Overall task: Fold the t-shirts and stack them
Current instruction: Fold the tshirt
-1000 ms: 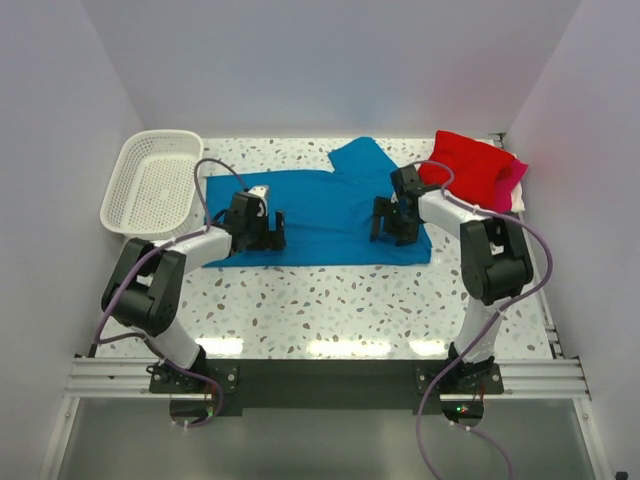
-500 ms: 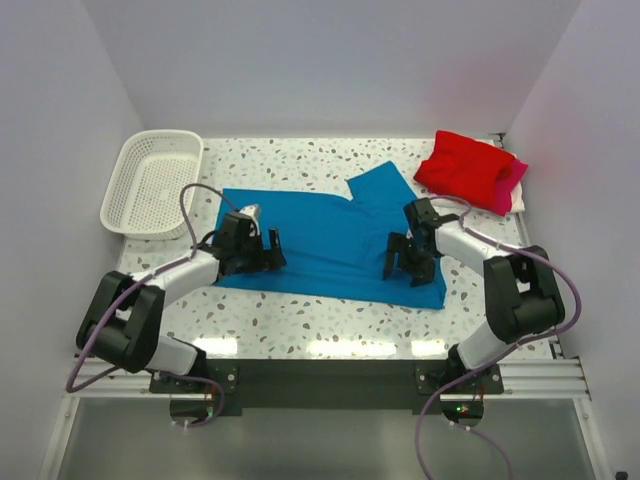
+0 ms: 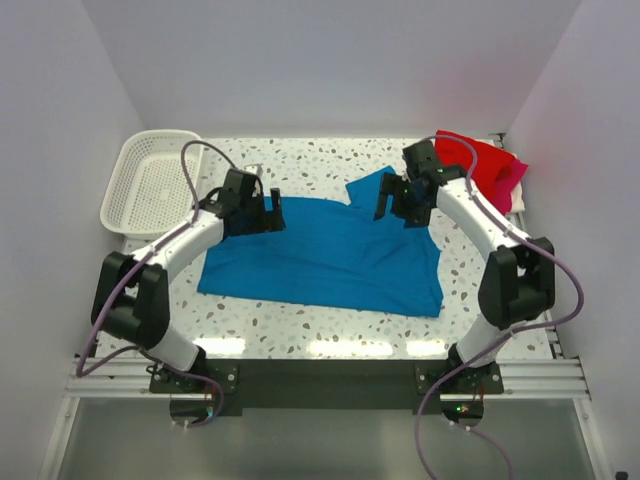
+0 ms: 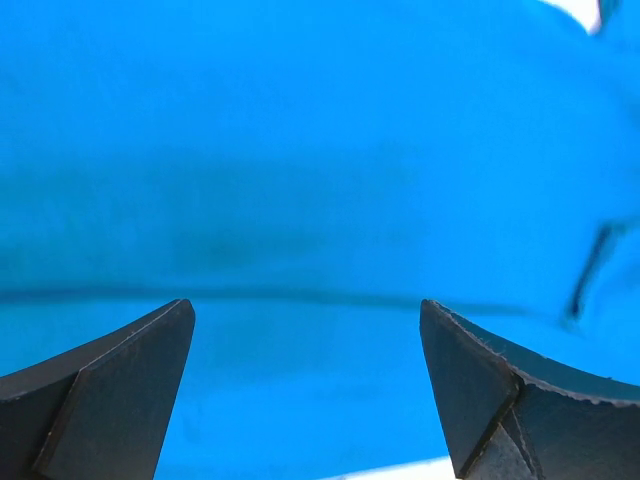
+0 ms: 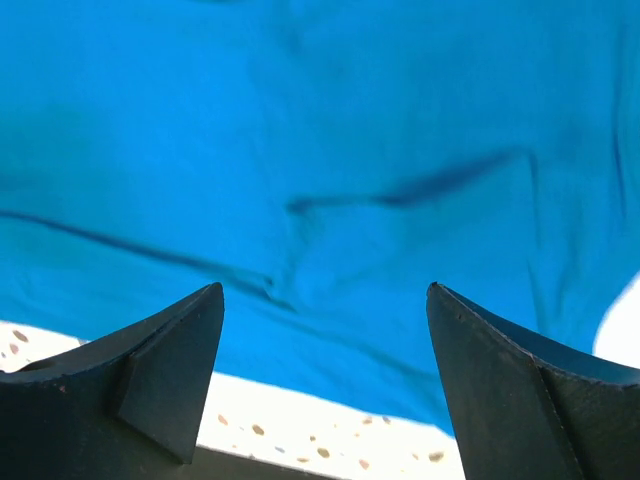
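Observation:
The bright blue t-shirt [image 3: 330, 255] lies spread across the middle of the table, one sleeve poking up toward the back [image 3: 372, 183]. My left gripper [image 3: 271, 213] hovers over the shirt's far left edge, jaws wide open and empty; blue cloth [image 4: 320, 180] fills its wrist view. Above the far right part of the shirt by the sleeve, my right gripper [image 3: 393, 203] is open too, holding nothing, with blue cloth [image 5: 330, 150] under it. The red t-shirt [image 3: 480, 160] lies folded at the back right on the magenta-pink one [image 3: 512, 178], of which only an edge shows.
A white mesh basket [image 3: 150, 185] stands at the back left. White walls close in the table on three sides. Speckled tabletop [image 3: 330, 325] shows in front of the blue shirt, and a strip [image 5: 300, 425] lies between the right fingers.
Both arms dragged the blue shirt toward the near edge, let go, then rose and moved back to its far edge. The shirt now lies flatter and nearer; the right jaws opened wider.

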`<action>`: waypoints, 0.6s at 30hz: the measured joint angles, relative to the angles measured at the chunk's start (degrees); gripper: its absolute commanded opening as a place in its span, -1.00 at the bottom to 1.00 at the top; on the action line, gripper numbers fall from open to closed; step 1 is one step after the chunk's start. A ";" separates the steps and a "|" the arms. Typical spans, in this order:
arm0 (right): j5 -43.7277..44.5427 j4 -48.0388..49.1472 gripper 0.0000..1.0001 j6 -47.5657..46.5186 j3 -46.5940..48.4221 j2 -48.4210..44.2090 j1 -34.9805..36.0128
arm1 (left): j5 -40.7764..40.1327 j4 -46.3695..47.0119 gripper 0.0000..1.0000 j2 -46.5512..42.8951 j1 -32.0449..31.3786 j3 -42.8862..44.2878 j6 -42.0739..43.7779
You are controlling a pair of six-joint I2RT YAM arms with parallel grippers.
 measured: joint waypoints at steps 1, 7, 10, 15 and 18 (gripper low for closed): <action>-0.28 1.22 0.71 -0.04 1.29 1.46 0.00 | -0.20 0.96 1.00 1.73 0.55 1.31 0.42; -2.43 7.10 0.71 -0.13 2.36 11.45 -0.04 | 0.92 6.49 1.00 11.54 3.85 2.27 2.29; -2.84 8.94 0.71 -0.20 1.16 14.23 -0.04 | 1.66 8.92 1.00 14.49 4.39 1.09 2.91; -2.51 10.60 0.71 -0.37 -2.58 14.56 -0.04 | 2.51 13.68 1.00 13.84 4.37 -1.25 3.85; -1.95 10.95 0.71 -0.44 -4.33 14.91 -0.04 | 2.54 16.17 1.00 12.98 4.37 -3.17 3.98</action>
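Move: The t-shirt lies spread beneath both my hands. Its middle is about 4 cm back and 9 cm right of my left hand, 7 cm below; from my right hand it is some 5 cm back, 15 cm left and 11 cm down. The blue sleeve flap sticks out about 11 cm ahead and 4 cm left of my right hand, and the red cloths lie roughly 15 cm ahead and 19 cm right of it. The basket is 11 cm ahead and 29 cm left of my left hand. I bring both open grippers down onto the far part of the t-shirt, first easing 3 to 4 cm forward. My left hand sinks about 7 cm and then stays there on the cloth; my right sinks some 10 cm, drawing back about 2 cm on its last stretch while its fingers tip a little steeper. ##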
